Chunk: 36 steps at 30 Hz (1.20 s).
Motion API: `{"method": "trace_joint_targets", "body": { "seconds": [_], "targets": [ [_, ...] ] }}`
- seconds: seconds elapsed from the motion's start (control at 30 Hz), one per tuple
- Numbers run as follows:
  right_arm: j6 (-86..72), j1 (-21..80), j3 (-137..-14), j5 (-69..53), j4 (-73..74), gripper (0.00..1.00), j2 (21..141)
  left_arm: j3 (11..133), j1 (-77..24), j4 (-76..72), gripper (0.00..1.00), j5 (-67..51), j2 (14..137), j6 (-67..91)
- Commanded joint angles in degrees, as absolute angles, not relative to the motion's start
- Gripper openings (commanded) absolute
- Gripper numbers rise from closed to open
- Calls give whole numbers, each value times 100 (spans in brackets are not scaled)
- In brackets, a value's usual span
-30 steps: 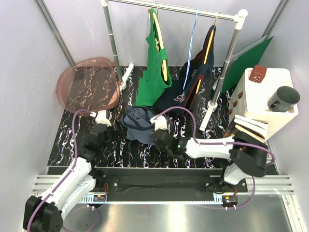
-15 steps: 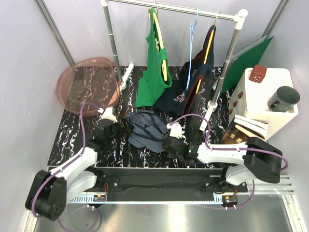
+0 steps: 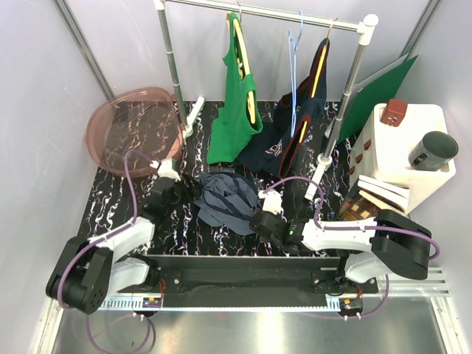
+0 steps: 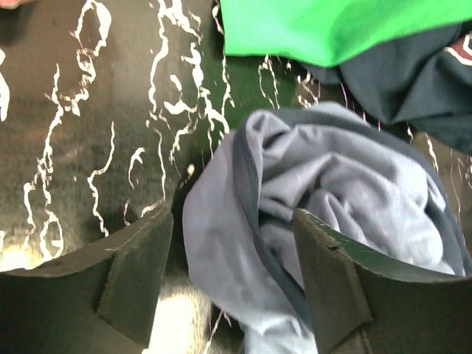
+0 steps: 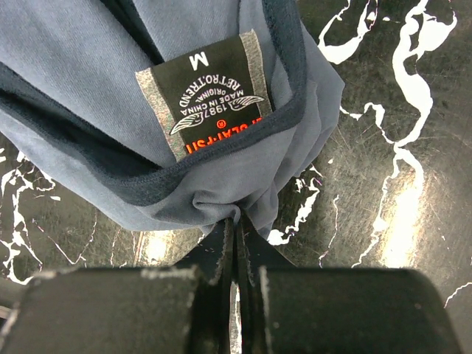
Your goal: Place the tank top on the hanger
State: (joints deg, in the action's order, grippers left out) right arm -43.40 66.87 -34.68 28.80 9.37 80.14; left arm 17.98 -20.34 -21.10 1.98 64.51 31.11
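The slate-blue tank top [image 3: 228, 198] lies bunched on the black marbled table in front of the rack. My right gripper [image 3: 257, 220] is shut on its near right edge. In the right wrist view the fingertips [image 5: 236, 227] pinch a fold just below the neck label [image 5: 203, 96]. My left gripper [image 3: 192, 196] is at the cloth's left edge, its jaws apart around a fold of the tank top [image 4: 243, 243], with a gap at the left pad [image 4: 136, 280]. The thin light-blue hanger [image 3: 294, 66] hangs bare on the rail, between the green and navy tops.
A green tank top [image 3: 237, 103] and a dark navy top [image 3: 295, 136] hang on yellow hangers from the white rack rail [image 3: 265, 11]. A pink basin [image 3: 136, 133] sits back left. A white box [image 3: 405, 147], a dark cup [image 3: 433, 151] and a green board [image 3: 376, 96] stand at right.
My right gripper has dragged the tank top to the right and nearer. The left arm has swung in to the cloth's left edge, and its jaws have narrowed around a fold.
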Motion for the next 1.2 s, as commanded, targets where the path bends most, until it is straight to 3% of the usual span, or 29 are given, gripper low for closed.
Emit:
{"method": "trace_joint_targets", "body": {
  "seconds": [0.0, 0.27, 0.3, 0.37, 0.43, 0.47, 0.5, 0.6, 0.8, 1.17],
  "targets": [
    [-4474, 6715, -3419, 2839, 1072, 2, 8007, 2223, -2004, -2953, 66, 230, 6854, 3146],
    [-4456, 6724, -3410, 2856, 1072, 6, 7841, 2707, -1995, -2962, 54, -202, 7927, 3155],
    [-4430, 6715, -3401, 2804, 1081, 9, 7796, 2742, -2004, -2918, 54, -211, 8041, 3155],
    [-4403, 6724, -3393, 2742, 1177, 26, 7534, 2821, -2004, -2830, 51, -228, 8156, 3138],
    [-4395, 6715, -3349, 2663, 1274, 44, 7261, 2891, -1995, -2743, 39, -220, 8305, 3085],
    [-4342, 6715, -3340, 2637, 1353, 48, 6947, 2909, -2004, -2707, 33, -202, 8340, 3050],
    [-4351, 6715, -3331, 2637, 1397, 51, 6795, 2918, -1995, -2681, 17, -133, 8376, 3024],
    [-4219, 6715, -3322, 2698, 1494, 64, 6242, 2865, -2004, -2602, 0, -18, 8210, 2971],
    [-3780, 6487, -3734, 2857, 1398, 67, 6029, 2575, -2004, -2260, 0, 246, 6781, 2988],
    [-3401, 5467, -3867, 1172, -139, 71, 7373, 2531, -2004, -695, 0, 422, 4378, 2725]
  ]
}}
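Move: The far-left edge of the tank top lies about 3 cm ahead, 2 cm right and 3 cm below the open left fingers; its bunched middle is some 3 cm back, 9 cm right and 5 cm down. From that hand, the empty basket is roughly 18 cm ahead and 18 cm left, and the green garment's hem 10 cm ahead and 10 cm right. The right fingers already grip the near-right part, the tank top's middle being about 8 cm ahead and 9 cm left. The left hand reaches some 4 cm forward and right while sinking 3 cm, shuts its fingers on the tank top's far-left edge, then hoists the pinched cloth about 15 cm, drawing slightly back and left as the fingertips tip upward. As the left fingers shut, the right hand opens wide and lets go of the near-right part, rises about 8 cm with its left side rolling up some 10 degrees, then swings about 5 cm forward and dips a little over the tank top's right side, still open. ##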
